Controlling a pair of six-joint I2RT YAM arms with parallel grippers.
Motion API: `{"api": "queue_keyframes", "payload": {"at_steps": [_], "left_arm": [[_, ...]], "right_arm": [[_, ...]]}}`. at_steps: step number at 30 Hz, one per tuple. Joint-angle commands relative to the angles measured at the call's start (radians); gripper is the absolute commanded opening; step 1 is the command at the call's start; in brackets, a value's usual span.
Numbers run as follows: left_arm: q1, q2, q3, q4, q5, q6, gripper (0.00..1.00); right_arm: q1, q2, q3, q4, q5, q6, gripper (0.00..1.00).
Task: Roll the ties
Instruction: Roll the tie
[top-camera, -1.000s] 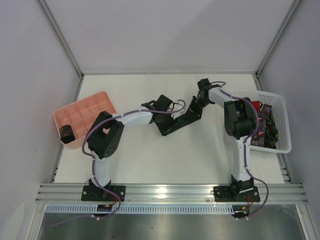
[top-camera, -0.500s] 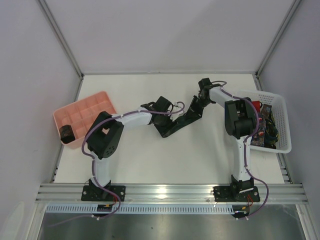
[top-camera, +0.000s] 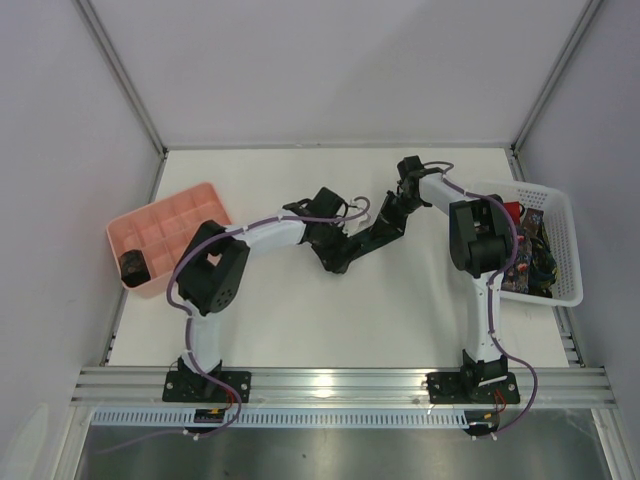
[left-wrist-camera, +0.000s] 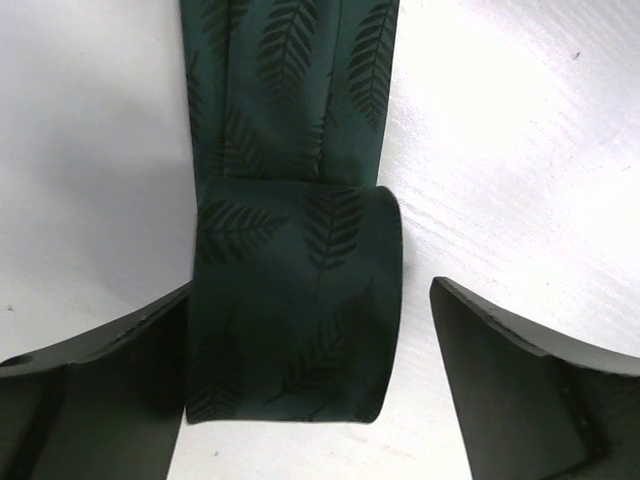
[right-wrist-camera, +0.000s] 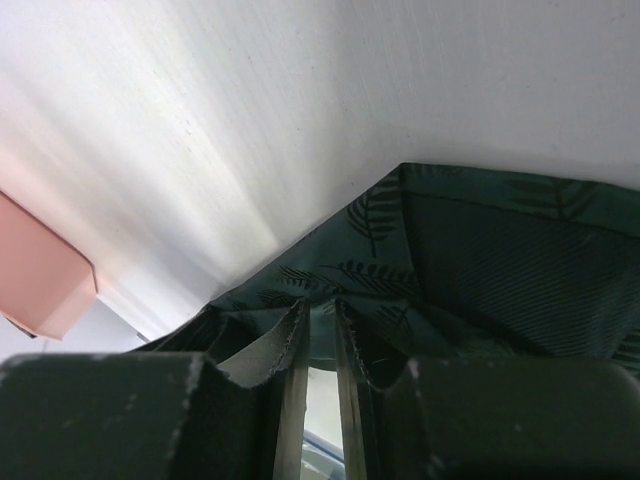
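Observation:
A dark green leaf-patterned tie (left-wrist-camera: 295, 310) lies on the white table, its near end folded over on itself. My left gripper (left-wrist-camera: 310, 385) stands open around that folded end; the fold sits close against the left finger (left-wrist-camera: 100, 395) and well apart from the right finger. From above, the tie (top-camera: 366, 240) runs diagonally from my left gripper (top-camera: 337, 252) up to my right gripper (top-camera: 392, 208). My right gripper (right-wrist-camera: 318, 325) is shut on the tie's (right-wrist-camera: 480, 250) other end, the fabric bunched at its tips. A rolled dark coil (top-camera: 133, 266) sits in the pink tray (top-camera: 170, 222).
The pink compartment tray stands at the table's left edge, and its corner (right-wrist-camera: 40, 285) shows in the right wrist view. A white lattice basket (top-camera: 560, 250) at the right edge holds more ties, one red (top-camera: 510, 211). Grey walls enclose the table.
My left gripper has opened and let go of the tie's folded end, which now lies flat between its fingers. The right gripper has kept its hold.

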Motion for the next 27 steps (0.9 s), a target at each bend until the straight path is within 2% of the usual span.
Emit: {"api": "queue_keyframes", "payload": {"at_steps": [1,9,14,17,20,23,25,26,27], "left_arm": [[0.022,-0.082,0.027,0.032,0.046,-0.042,1.00],[0.108,-0.290,-0.061,0.174,0.175,-0.188,1.00],[0.143,-0.391,-0.126,0.178,0.148,-0.228,1.00],[0.166,-0.477,-0.176,0.206,0.106,-0.322,1.00],[0.200,-0.539,-0.233,0.244,0.111,-0.457,1.00],[0.243,-0.569,-0.307,0.313,0.166,-0.602,1.00],[0.281,-0.573,-0.374,0.356,0.221,-0.725,0.97],[0.294,-0.568,-0.399,0.409,0.244,-0.768,0.95],[0.303,-0.566,-0.423,0.440,0.285,-0.846,0.90]], "right_arm": [[-0.006,0.051,-0.002,0.014,0.084,-0.048,0.22],[0.002,0.000,0.020,0.023,0.039,-0.065,0.27],[0.006,-0.028,0.058,-0.021,0.012,-0.075,0.35],[0.020,-0.066,0.112,-0.073,0.055,-0.150,0.43],[0.042,-0.110,0.122,-0.064,-0.014,-0.224,0.48],[0.072,-0.130,0.121,-0.078,-0.063,-0.295,0.49],[0.086,-0.149,0.078,-0.025,-0.103,-0.310,0.49],[0.091,-0.172,0.058,0.008,-0.131,-0.308,0.47],[0.092,-0.184,0.032,0.049,-0.217,-0.296,0.45]]}}
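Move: The tie's rolled end sits right between the left hand's open fingers, its middle about 1 cm below the hand point; from the right hand it lies some 10 cm left and 6 cm back. The tie's free end is about 14 cm to the left hand's right and 7 cm farther out, or roughly 4 cm to the right of the right hand, level with it in reach. The pink tray stands about 38 cm left and 4 cm ahead of the left hand. The rolled end is left standing on the table as the left hand, already wide open, lifts off it, rising about 15 cm and then drifting some 6 cm left while its fingers swing up to point more level and rightward. The flat strip is let go by the right hand: its fingers part, then it climbs about 6 cm, moving left late on, and turns some 15 degrees counter-clockwise. ##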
